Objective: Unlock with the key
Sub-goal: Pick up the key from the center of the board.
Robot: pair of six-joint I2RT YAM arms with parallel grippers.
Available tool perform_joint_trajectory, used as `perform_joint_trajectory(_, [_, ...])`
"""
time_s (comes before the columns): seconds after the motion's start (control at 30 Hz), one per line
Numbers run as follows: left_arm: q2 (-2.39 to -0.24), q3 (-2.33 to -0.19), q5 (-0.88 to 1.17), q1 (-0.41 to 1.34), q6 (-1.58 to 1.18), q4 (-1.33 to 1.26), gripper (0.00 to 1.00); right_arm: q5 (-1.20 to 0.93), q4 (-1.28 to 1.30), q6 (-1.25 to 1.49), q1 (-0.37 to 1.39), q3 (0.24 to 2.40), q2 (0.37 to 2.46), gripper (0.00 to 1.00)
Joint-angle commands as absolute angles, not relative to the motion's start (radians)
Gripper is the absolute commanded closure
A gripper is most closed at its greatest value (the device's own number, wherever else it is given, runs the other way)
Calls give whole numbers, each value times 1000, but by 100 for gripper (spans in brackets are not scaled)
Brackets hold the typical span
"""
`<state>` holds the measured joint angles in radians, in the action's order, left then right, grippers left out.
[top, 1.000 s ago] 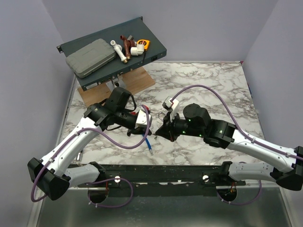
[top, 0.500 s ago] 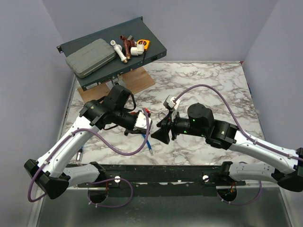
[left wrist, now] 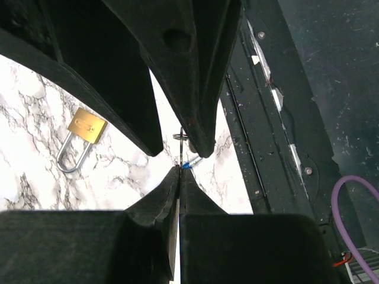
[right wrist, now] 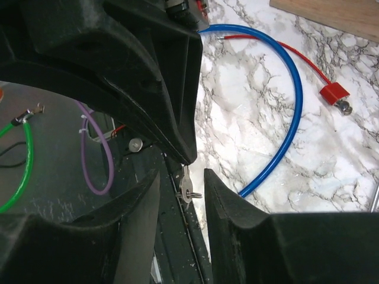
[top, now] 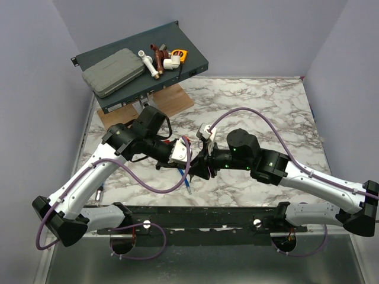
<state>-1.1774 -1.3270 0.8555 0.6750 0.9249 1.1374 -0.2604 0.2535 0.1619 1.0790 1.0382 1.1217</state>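
Note:
The key is a tiny silver piece with a small ring through its head. My left gripper is shut on its blade, so in the left wrist view the key shows only edge-on. My right gripper is open, its fingers standing either side of the key's head with a gap on both sides. In the top view the two grippers meet above the table's near middle, left gripper against right gripper. The brass padlock with its silver shackle lies flat on the marble, apart from both grippers.
A blue cable curves across the marble below the grippers, with a red tag on a red wire. At the back left a dark rack case carries a grey box and fittings, over a wooden board. The black base rail runs along the near edge.
My right gripper has gone from shut to open and shifted slightly left, its fingers now either side of the key's head. My left gripper stays shut on the key.

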Motion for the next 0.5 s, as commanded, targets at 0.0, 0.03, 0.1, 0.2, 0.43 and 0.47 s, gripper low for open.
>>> perform_joint_trajectory(0.0, [-1189,-1364,847,684,945,1152,100,-307,270,137,1084,1045,1139,63])
perform_joint_trajectory(0.03, [-1190,-1366,847,684,945,1153,100,-308,273,135,1083,1046,1143,65])
perform_joint_trajectory(0.1, [-1193,-1371,846,686,942,1153,100,-305,278,132,1084,1048,1148,73])
perform_joint_trajectory(0.2, [-1196,-1377,847,688,940,1154,100,-292,279,128,1083,1047,1147,98])
perform_joint_trajectory(0.43, [-1201,-1386,846,688,936,1154,100,-227,307,114,1084,1034,1130,99])
perform_joint_trajectory(0.47, [-1204,-1390,849,688,934,1154,100,-225,308,114,1084,1034,1127,99])
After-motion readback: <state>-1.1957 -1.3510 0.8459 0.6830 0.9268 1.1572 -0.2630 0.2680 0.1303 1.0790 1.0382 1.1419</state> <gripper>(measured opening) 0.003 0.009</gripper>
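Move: The key sticks out of the left gripper's shut fingertips, its middle about 1 cm to their right and 1 cm lower. From the right gripper it lies about 1 cm left and 1 cm below, level in reach, between the open fingers. The blue cable's end lies about 22 cm straight below the right gripper; the brass padlock is on the table some 13 cm ahead and 7 cm right of that gripper, just as far down. Pinch the key's free end with the right gripper: sink about 1 cm around it with the half-open fingers, then shut them onto it, right in front of the left fingertips. Hold the left gripper still and shut, keeping its own grip on the key as the steady side of the handover. ##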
